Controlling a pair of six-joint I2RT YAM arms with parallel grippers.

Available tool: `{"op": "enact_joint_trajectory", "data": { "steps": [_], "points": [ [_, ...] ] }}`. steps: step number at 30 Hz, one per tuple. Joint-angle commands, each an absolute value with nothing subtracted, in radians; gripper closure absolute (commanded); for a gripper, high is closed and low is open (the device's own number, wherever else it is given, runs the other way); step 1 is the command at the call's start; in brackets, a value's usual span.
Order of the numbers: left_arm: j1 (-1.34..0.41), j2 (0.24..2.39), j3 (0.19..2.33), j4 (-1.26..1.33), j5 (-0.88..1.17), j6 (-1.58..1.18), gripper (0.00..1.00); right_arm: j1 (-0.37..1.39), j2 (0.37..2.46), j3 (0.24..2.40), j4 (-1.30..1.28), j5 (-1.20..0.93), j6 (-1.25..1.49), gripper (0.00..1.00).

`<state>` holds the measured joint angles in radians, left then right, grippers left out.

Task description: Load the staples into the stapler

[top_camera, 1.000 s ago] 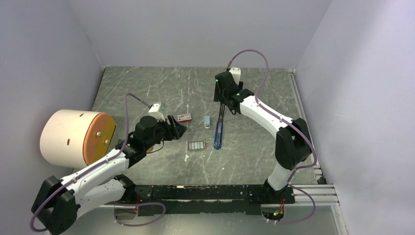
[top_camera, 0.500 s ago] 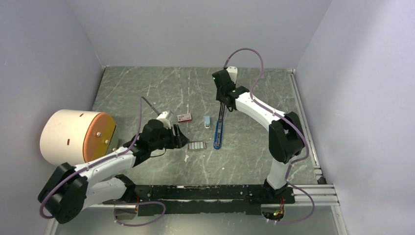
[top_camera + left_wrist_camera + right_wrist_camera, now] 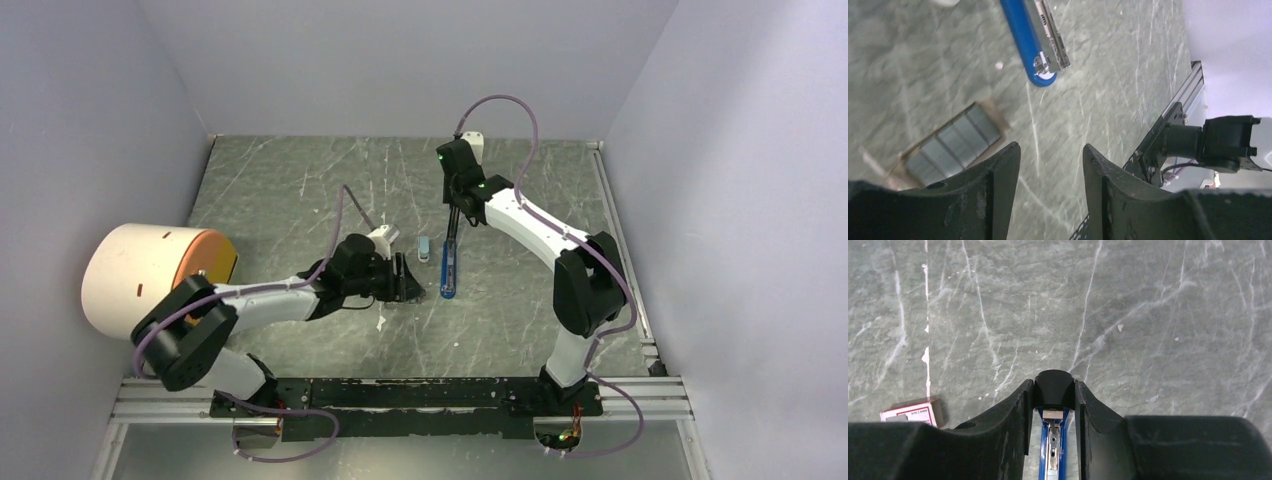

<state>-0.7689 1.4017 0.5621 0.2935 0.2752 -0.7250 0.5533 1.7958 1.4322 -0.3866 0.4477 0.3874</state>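
The staples (image 3: 955, 142), a flat grey block of strips on a brown card, lie just left of my left gripper's left fingertip (image 3: 1009, 152). My left gripper (image 3: 1050, 150) is open, with only table between its fingers. From above, the left gripper (image 3: 408, 286) covers the staples. The stapler (image 3: 447, 270), slim and bright blue, lies swung open on the table, its metal channel showing (image 3: 1048, 30). My right gripper (image 3: 1053, 383) is shut on the stapler's black far end, with the blue rail (image 3: 1041, 442) running back between its fingers. From above, the right gripper (image 3: 455, 212) stands at that end.
A pale blue-grey piece (image 3: 424, 248) lies just left of the stapler. A small red-and-white box (image 3: 910, 412) sits further left. A big cream cylinder with an orange face (image 3: 150, 280) stands at the left wall. Metal rails (image 3: 640, 330) line the right and near edges.
My left arm has swung right and stretched out over the staples, its jaws narrowing a little. My right gripper has closed on the stapler's black end.
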Motion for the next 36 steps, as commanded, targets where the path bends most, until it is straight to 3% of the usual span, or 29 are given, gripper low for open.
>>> {"op": "enact_joint_trajectory", "data": {
  "steps": [1, 5, 14, 19, 24, 32, 36],
  "points": [
    [-0.787, 1.522, 0.664, 0.352, 0.258, -0.708, 0.48, 0.542, 1.723, 1.417, -0.295, 0.431, 0.290, 0.79],
    [-0.787, 1.642, 0.728, 0.353, 0.264, -0.713, 0.53, 0.537, 1.727, 1.411, -0.299, 0.425, 0.276, 0.79],
    [-0.788, 1.731, 0.756, 0.425, 0.209, -0.795, 0.52, 0.525, 1.735, 1.381, -0.310, 0.408, 0.328, 0.79],
    [-0.797, 1.778, 0.743, 0.502, 0.142, -0.807, 0.65, 0.523, 1.724, 1.357, -0.307, 0.409, 0.346, 0.79],
    [-0.806, 1.852, 0.761, 0.567, 0.161, -0.801, 0.71, 0.522, 1.709, 1.339, -0.300, 0.408, 0.356, 0.80],
    [-0.823, 1.928, 0.791, 0.626, 0.198, -0.811, 0.68, 0.523, 1.683, 1.296, -0.294, 0.373, 0.369, 0.80],
    [-0.831, 1.952, 0.823, 0.580, 0.179, -0.805, 0.71, 0.523, 1.677, 1.290, -0.296, 0.362, 0.374, 0.80]
  ]
}}
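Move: My empty left hand is going for the near end of the blue stapler, about 4 cm ahead, 7 cm to its right and 7 cm below. The tray of staples lies some 3 cm ahead and 2 cm left of this hand, 8 cm down; the small light-blue stapler is about 12 cm ahead, 1 cm right. From my right hand, which already grips the stapler's black cover, that near end is roughly 18 cm back, level sideways and 13 cm lower. I bring my left hand about 7 cm to the right, 6 cm down and 6 cm forward, off the staple tray's side and in towards the left side of the blue stapler's near end, narrowing my open fingers to roughly half their gap; whether they touch it can't be seen. My right hand keeps its pinch on the black cover, rising a little, then settling back and drifting about 1 cm right. ##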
